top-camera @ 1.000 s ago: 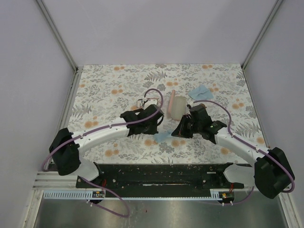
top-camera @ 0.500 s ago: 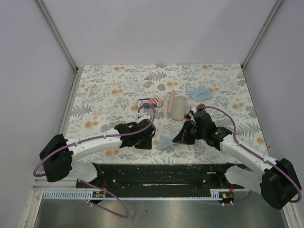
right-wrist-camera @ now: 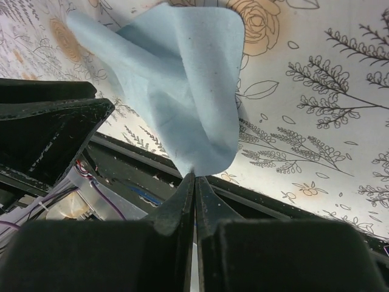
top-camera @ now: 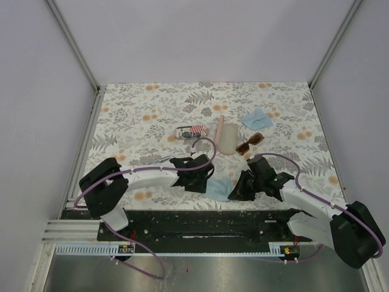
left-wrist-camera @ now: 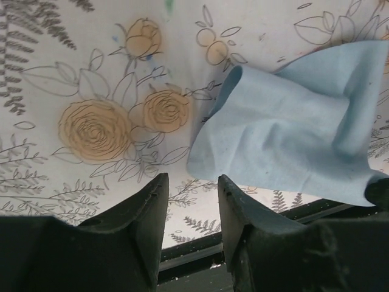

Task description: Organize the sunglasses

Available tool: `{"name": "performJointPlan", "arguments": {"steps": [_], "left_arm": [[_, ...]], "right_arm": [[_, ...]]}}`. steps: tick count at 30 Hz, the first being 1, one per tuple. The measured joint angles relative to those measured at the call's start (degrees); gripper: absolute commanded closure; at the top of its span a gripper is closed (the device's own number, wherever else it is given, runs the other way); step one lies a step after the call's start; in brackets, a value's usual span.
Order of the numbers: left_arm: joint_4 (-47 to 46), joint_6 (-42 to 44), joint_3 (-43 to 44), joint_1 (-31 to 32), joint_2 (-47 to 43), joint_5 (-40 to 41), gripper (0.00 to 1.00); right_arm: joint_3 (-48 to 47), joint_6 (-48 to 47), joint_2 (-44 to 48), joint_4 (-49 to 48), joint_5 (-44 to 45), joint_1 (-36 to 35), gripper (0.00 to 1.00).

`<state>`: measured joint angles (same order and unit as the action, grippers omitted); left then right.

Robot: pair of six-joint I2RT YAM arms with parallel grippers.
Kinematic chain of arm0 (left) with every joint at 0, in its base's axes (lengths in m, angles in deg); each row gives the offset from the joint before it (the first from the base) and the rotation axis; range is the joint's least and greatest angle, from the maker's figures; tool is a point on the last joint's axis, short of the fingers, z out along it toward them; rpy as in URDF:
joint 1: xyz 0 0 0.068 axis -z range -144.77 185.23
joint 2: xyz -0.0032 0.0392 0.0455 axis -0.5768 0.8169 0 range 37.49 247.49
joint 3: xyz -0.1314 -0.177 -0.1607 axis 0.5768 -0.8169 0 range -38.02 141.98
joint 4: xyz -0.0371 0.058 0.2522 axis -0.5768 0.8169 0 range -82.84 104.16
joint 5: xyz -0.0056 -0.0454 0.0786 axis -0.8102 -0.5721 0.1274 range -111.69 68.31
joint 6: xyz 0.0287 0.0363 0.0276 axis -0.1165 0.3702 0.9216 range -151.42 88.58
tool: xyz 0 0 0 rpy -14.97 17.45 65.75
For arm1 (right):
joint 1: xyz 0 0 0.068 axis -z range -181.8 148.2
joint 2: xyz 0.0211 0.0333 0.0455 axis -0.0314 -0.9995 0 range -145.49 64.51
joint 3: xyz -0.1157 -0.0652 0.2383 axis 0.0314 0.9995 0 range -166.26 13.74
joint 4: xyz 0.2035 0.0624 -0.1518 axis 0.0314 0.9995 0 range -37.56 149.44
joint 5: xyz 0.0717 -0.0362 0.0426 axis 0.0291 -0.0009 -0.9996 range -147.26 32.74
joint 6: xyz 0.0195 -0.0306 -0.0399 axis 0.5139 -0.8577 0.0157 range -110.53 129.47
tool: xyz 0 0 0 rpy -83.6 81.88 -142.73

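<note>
The reddish-brown sunglasses point(top-camera: 250, 143) lie folded on the floral table, right of the cases and free of both grippers. What looks like a slim pale pair point(top-camera: 160, 159) shows faintly behind the left arm. My right gripper point(top-camera: 236, 192) point(right-wrist-camera: 194, 175) is shut on the corner of a light blue cloth point(top-camera: 219, 187) point(right-wrist-camera: 182, 79) near the table's front edge. My left gripper point(top-camera: 205, 180) point(left-wrist-camera: 192, 179) stands open just left of that cloth point(left-wrist-camera: 292, 140), with nothing between its fingers.
A flag-printed case point(top-camera: 193, 130), a pink oblong case point(top-camera: 219, 129) and a pale translucent case point(top-camera: 229, 138) sit mid-table. A second blue cloth point(top-camera: 256, 118) lies farther back right. The black base rail point(top-camera: 200, 222) runs along the near edge.
Both arms drew back toward the near edge. The right gripper carried the blue cloth with it. The left gripper went from shut to open. The sunglasses came into view.
</note>
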<state>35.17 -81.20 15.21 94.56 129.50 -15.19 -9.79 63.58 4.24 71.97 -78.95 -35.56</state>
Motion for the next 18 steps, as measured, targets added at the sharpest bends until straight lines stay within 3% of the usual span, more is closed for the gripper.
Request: {"name": "performJointPlan", "arguments": {"steps": [10,16,18], "left_arm": [[-0.2,1.1,5.6,1.2,6.7,0.6,0.6],[1.9,0.2,7.6,3.2,8.6,4.1,0.85],[2.3,-0.2,7.9,3.8,9.0,5.1,1.0]], "right_arm": [[0.8,-0.3,-1.1,-0.2,-0.1,0.0,0.92],[0.8,-0.3,-1.3,-0.2,-0.1,0.0,0.92],[0.8,-0.3,-1.3,-0.2,-0.1,0.0,0.92]]}}
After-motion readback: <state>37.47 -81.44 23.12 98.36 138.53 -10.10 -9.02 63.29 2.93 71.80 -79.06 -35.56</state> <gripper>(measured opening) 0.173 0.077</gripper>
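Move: The blue cloth's middle lies about 7 cm to the left hand's right, level with it and 2 cm lower; its near-left edge is only some 3 cm away. From there, the open pink case is about 20 cm ahead and 10 cm right, the sunglasses 17 cm ahead and 19 cm right. The right hand already pinches the cloth's right end, whose middle lies 5 cm to its left, 2 cm ahead and 2 cm below. Left hand shifts 2.5 cm right, sinking, and closes at the cloth's left edge; right keeps its pinch. ##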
